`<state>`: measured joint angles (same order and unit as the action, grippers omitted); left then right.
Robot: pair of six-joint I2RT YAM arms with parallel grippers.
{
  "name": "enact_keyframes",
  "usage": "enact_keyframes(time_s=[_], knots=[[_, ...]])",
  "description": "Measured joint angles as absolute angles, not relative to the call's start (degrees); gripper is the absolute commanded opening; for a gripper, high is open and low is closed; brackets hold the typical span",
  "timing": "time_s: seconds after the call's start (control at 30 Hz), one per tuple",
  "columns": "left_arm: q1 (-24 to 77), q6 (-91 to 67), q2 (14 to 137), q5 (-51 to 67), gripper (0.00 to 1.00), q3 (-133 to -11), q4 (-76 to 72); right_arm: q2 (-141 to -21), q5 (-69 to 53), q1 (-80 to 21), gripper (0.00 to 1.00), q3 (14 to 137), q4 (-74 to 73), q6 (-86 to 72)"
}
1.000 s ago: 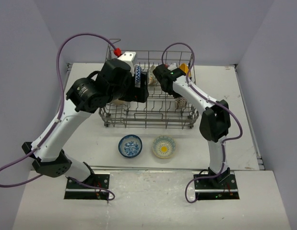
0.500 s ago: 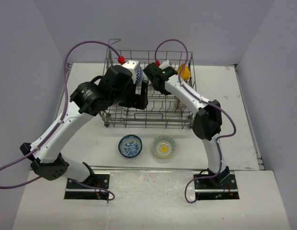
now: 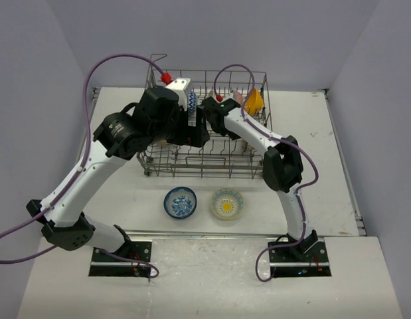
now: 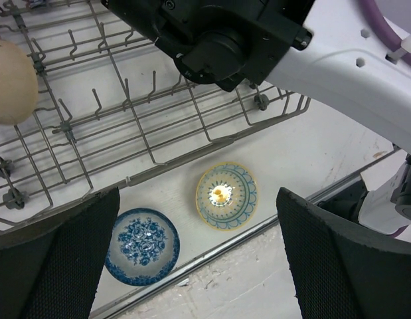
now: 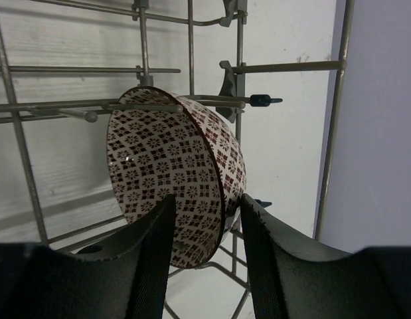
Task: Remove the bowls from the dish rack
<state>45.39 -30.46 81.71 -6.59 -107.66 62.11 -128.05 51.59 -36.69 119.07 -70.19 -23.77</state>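
The dish rack [image 3: 212, 154] stands at the back middle of the table. My right gripper [image 5: 206, 256] reaches into it and is closing on a bowl with a dark red pattern [image 5: 166, 174], one finger inside the rim and one on the outer wall. In the top view the right gripper [image 3: 210, 110] is over the rack's middle. My left gripper [image 4: 198, 262] hangs open over the rack's middle, holding nothing. A blue bowl [image 3: 180, 202] and a yellow-teal bowl [image 3: 227, 203] sit on the table in front. An orange-yellow bowl [image 3: 254, 101] and a beige bowl [image 4: 9, 80] stand in the rack.
A blue zigzag bowl [image 3: 191, 100] stands in the rack's back left, beside the left wrist. The right arm [image 4: 218, 33] comes in close beside the left gripper. Purple cables loop over both arms. Grey walls close in the table on three sides.
The right gripper has moved down and slightly left in the rack, its elbow following. The left arm has shifted only slightly and stays open.
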Motion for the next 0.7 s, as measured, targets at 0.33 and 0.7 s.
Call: enact_keyframes(time_s=[0.33, 0.7], knots=[[45.39, -30.41, 79.70, -5.17, 1.00, -104.64, 61.36, -129.36, 56.14, -36.49, 0.25, 118.58, -71.59, -23.22], [45.39, -30.37, 78.59, -3.99, 1.00, -102.08, 60.75, -129.95, 60.38, -36.42, 0.06, 118.58, -72.01, -23.44]])
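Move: The brown-patterned bowl stands on edge in the rack's front right corner, its upper rim already between the right hand's open fingers and its middle about 4 cm ahead, 2 cm right and 4 cm below. The yellow bowl is some 10 cm beyond it, and the pink bowl roughly 13 cm ahead of the hand and 4 cm left, both about 3 cm below. From the left hand the brown-patterned bowl lies about 20 cm ahead, 20 cm right and 26 cm below. The right hand shifts about 2 cm to the right while rolling some 10 degrees, its left side dipping, and closes its half-open fingers from either side of the brown-patterned bowl's wall until they pinch the rim, one pad inside and one outside. Meanwhile the left hand, empty and wide open, eases about 2 cm back and down, well above the rack. ##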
